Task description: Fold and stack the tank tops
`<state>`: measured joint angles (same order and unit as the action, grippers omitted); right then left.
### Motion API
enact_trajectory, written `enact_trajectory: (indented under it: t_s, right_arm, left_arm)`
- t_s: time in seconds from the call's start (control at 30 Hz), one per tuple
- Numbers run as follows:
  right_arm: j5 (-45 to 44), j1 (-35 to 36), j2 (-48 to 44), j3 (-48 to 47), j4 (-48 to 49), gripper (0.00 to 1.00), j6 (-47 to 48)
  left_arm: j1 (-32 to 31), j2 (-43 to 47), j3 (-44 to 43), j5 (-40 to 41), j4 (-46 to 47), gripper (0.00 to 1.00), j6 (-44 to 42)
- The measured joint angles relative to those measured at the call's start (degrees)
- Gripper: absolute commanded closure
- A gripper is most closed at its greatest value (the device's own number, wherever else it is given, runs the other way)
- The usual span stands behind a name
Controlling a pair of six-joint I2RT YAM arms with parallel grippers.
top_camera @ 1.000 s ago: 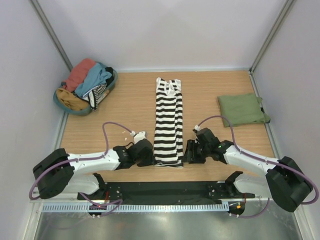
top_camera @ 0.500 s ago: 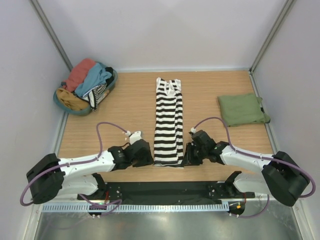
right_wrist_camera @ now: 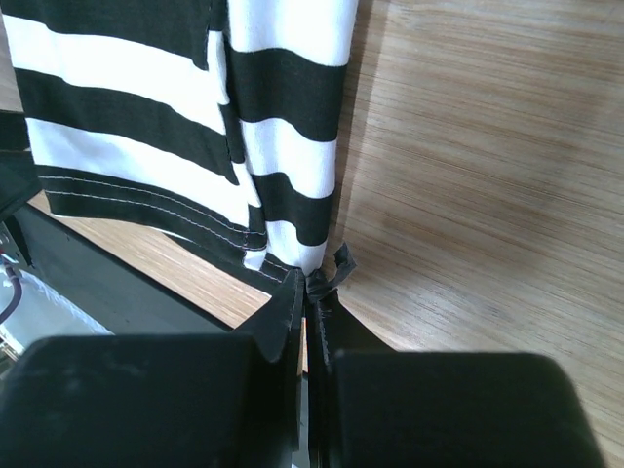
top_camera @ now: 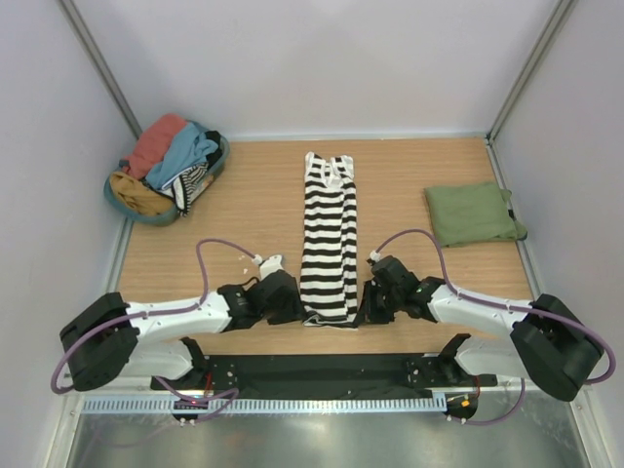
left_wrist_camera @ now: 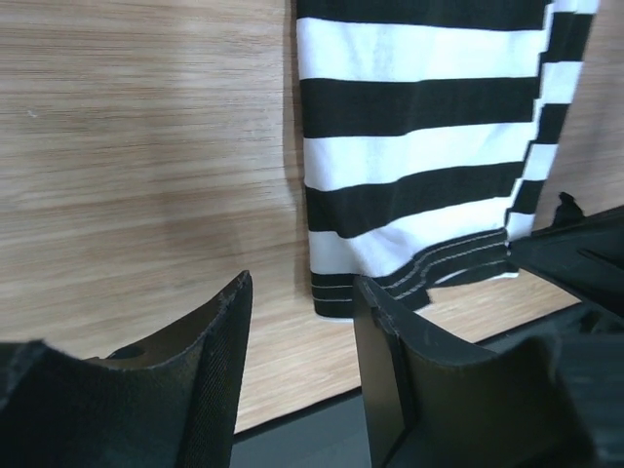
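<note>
A black-and-white striped tank top [top_camera: 329,244] lies folded into a long narrow strip down the middle of the table, straps at the far end. An olive green tank top [top_camera: 472,214] lies folded at the right. My right gripper [right_wrist_camera: 312,283] is shut on the striped top's near right hem corner [right_wrist_camera: 292,255], seen also from above as right gripper [top_camera: 365,312]. My left gripper [left_wrist_camera: 297,292] stands open at the near left hem corner [left_wrist_camera: 336,297], with the corner partly between its fingers; from above the left gripper [top_camera: 295,312] sits beside the hem.
A teal basket [top_camera: 132,202] at the far left holds a salmon-red garment [top_camera: 156,141], a light blue one [top_camera: 181,154] and other clothes. A black strip [top_camera: 322,369] runs along the table's near edge. White walls enclose the table.
My right gripper has closed onto the striped top's near right hem corner. My left gripper has shifted slightly beside the near left corner and stays open.
</note>
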<state>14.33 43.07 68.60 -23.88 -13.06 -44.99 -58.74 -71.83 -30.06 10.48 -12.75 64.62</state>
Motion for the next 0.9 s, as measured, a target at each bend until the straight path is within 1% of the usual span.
enact_trajectory:
  t_s: [0.07, 0.17, 0.27, 0.33, 0.4, 0.5, 0.6, 0.77, 0.83, 0.87, 0.9]
  right_arm:
    - [-0.1, 0.0, -0.1, 0.0, -0.1, 0.97, 0.0]
    - [-0.5, 0.1, -0.4, 0.0, -0.6, 0.97, 0.0]
    - [-0.7, 0.2, -0.5, 0.0, -0.7, 0.97, 0.0]
    - [-0.7, 0.2, -0.5, 0.0, -0.7, 0.97, 0.0]
    - [-0.7, 0.2, -0.4, 0.0, -0.7, 0.97, 0.0]
    - [-0.7, 0.2, -0.3, 0.0, -0.6, 0.98, -0.1]
    - [-0.7, 0.2, -0.3, 0.0, -0.6, 0.98, -0.1]
    - [-0.7, 0.2, -0.3, 0.0, -0.7, 0.99, -0.2]
    - [-0.7, 0.2, -0.3, 0.0, -0.7, 0.99, -0.2]
    - [-0.7, 0.2, -0.4, 0.0, -0.7, 0.99, -0.2]
    - [-0.7, 0.3, -0.4, 0.0, -0.8, 0.99, -0.2]
  left_arm:
    - [0.0, 2.5, 0.5, 0.6, -0.7, 0.58, 0.5]
    - [0.0, 6.6, 0.6, 2.1, -2.1, 0.6, 1.1]
    - [0.0, 9.1, 0.7, 2.8, -2.5, 0.51, 1.2]
    - [0.0, 9.3, 0.6, 2.9, -2.5, 0.47, 1.2]
    - [0.0, 8.4, 0.6, 2.8, -2.3, 0.48, 1.2]
    - [0.0, 5.4, 0.6, 1.9, -2.1, 0.56, 1.1]
    - [-0.1, 2.1, 0.6, 1.0, -1.4, 0.59, 1.1]
    - [-0.3, -0.9, 0.6, -0.4, 0.7, 0.6, 1.1]
    - [-0.5, -1.4, 0.6, -0.7, 1.8, 0.76, 1.3]
    - [-0.7, -1.7, 0.5, -1.0, 2.1, 0.9, 1.2]
    - [-0.8, -2.0, 0.5, -1.1, 2.3, 0.97, 1.3]
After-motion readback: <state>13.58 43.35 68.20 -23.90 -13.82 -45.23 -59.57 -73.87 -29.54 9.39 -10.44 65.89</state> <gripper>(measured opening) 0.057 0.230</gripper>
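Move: The near-left hem corner of the striped tank top lies almost under the left hand's open fingers, about 1 cm back, 1 cm to the right and 2 cm below. The near-right hem corner, held by the right fingers, is some 12 cm to the left hand's right and 1 cm back. The middle of the striped tank top is about 19 cm ahead and 6 cm right. From the right hand, the near-left hem corner lies roughly 12 cm to its left, level fore and aft. The left fingertips pinch the striped tank top's near-left hem corner: the half-open hand first rises about 3.5 cm off the rumpled hem, comes down again some 4 cm, eases about 1 cm right onto the corner, and only then closes. The right hand stays in place with its fingers shut on the near-right hem corner. ##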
